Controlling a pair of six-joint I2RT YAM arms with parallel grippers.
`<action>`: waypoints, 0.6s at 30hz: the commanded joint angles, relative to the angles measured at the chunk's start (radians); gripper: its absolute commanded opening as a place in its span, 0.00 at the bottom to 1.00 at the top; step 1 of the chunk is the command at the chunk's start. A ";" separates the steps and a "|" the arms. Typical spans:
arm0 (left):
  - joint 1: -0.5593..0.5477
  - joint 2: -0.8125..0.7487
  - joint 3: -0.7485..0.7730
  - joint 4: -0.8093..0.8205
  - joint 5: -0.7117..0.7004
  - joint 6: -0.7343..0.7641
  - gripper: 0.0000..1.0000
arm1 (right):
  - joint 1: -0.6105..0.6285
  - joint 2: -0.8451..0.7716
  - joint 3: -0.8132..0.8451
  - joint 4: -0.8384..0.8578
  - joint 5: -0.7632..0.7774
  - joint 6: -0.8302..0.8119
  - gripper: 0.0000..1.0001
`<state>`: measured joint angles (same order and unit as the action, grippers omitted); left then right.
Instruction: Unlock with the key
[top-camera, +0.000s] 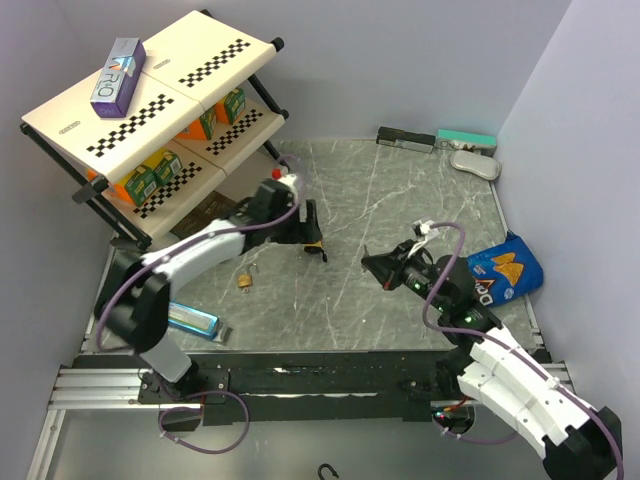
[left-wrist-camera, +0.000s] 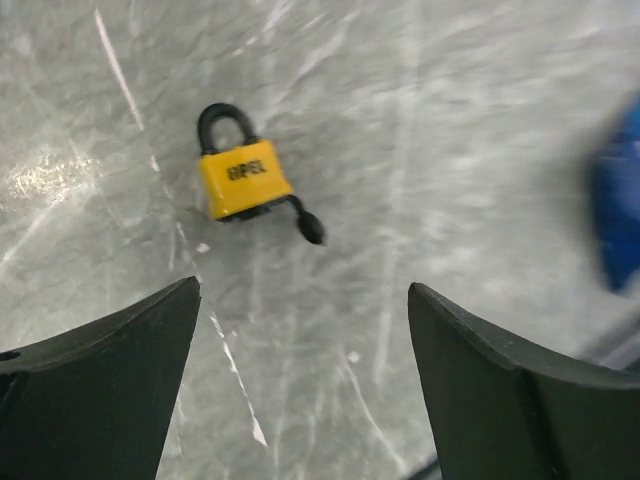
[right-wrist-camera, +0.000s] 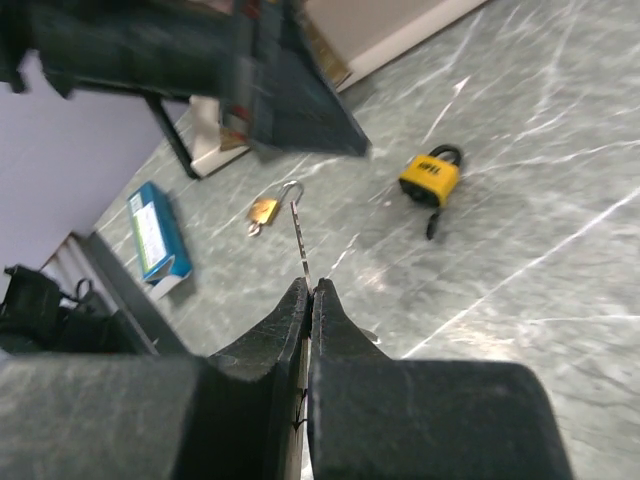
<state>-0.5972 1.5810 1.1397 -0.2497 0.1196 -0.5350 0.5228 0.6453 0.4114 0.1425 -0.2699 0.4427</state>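
A yellow padlock (left-wrist-camera: 240, 177) with a black shackle lies flat on the grey marble table, and a small black piece (left-wrist-camera: 308, 226) sticks out from its underside. My left gripper (left-wrist-camera: 303, 285) hovers just above and in front of it, open and empty. In the top view the left gripper (top-camera: 315, 235) is over the padlock (top-camera: 315, 246). My right gripper (right-wrist-camera: 310, 285) is shut on a thin toothed key (right-wrist-camera: 299, 235) whose blade points out past the fingertips. It hangs right of the padlock (right-wrist-camera: 431, 177), apart from it.
A small brass padlock (top-camera: 245, 282) lies left of centre. A blue box (top-camera: 190, 318) sits near the left arm's base. A shelf rack (top-camera: 150, 100) with juice cartons fills the back left. A blue chip bag (top-camera: 505, 268) lies at the right, and small items (top-camera: 465, 140) at the back.
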 joint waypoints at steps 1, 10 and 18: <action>-0.073 0.129 0.187 -0.161 -0.253 0.038 0.89 | -0.006 -0.059 -0.011 -0.041 0.075 -0.042 0.00; -0.087 0.407 0.429 -0.356 -0.353 0.090 0.89 | -0.006 -0.105 -0.072 -0.004 0.070 -0.048 0.00; -0.093 0.514 0.518 -0.411 -0.348 0.104 0.85 | -0.009 -0.133 -0.092 0.009 0.058 -0.059 0.00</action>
<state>-0.6830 2.0670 1.5906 -0.5999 -0.2176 -0.4519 0.5190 0.5396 0.3241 0.1040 -0.2096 0.3965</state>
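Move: The yellow padlock lies on the table about 8 cm ahead of the left hand, some 3 cm to its right and 12 cm below it. The small brass padlock is to that hand's left, about 11 cm over, roughly level with it fore and aft and 13 cm down. From the right hand, which holds the key, the yellow padlock is about 18 cm ahead, 14 cm to the left and 19 cm below. The yellow padlock is what the left hand drops towards, fingers wide open all the way: about 9 cm down and some 5 cm forward, the wrist rolling nearly 30 degrees so the fingers swing from slanting out to the right to pointing mostly down. The right hand keeps its grip on the key and eases a few centimetres down and to the right. ##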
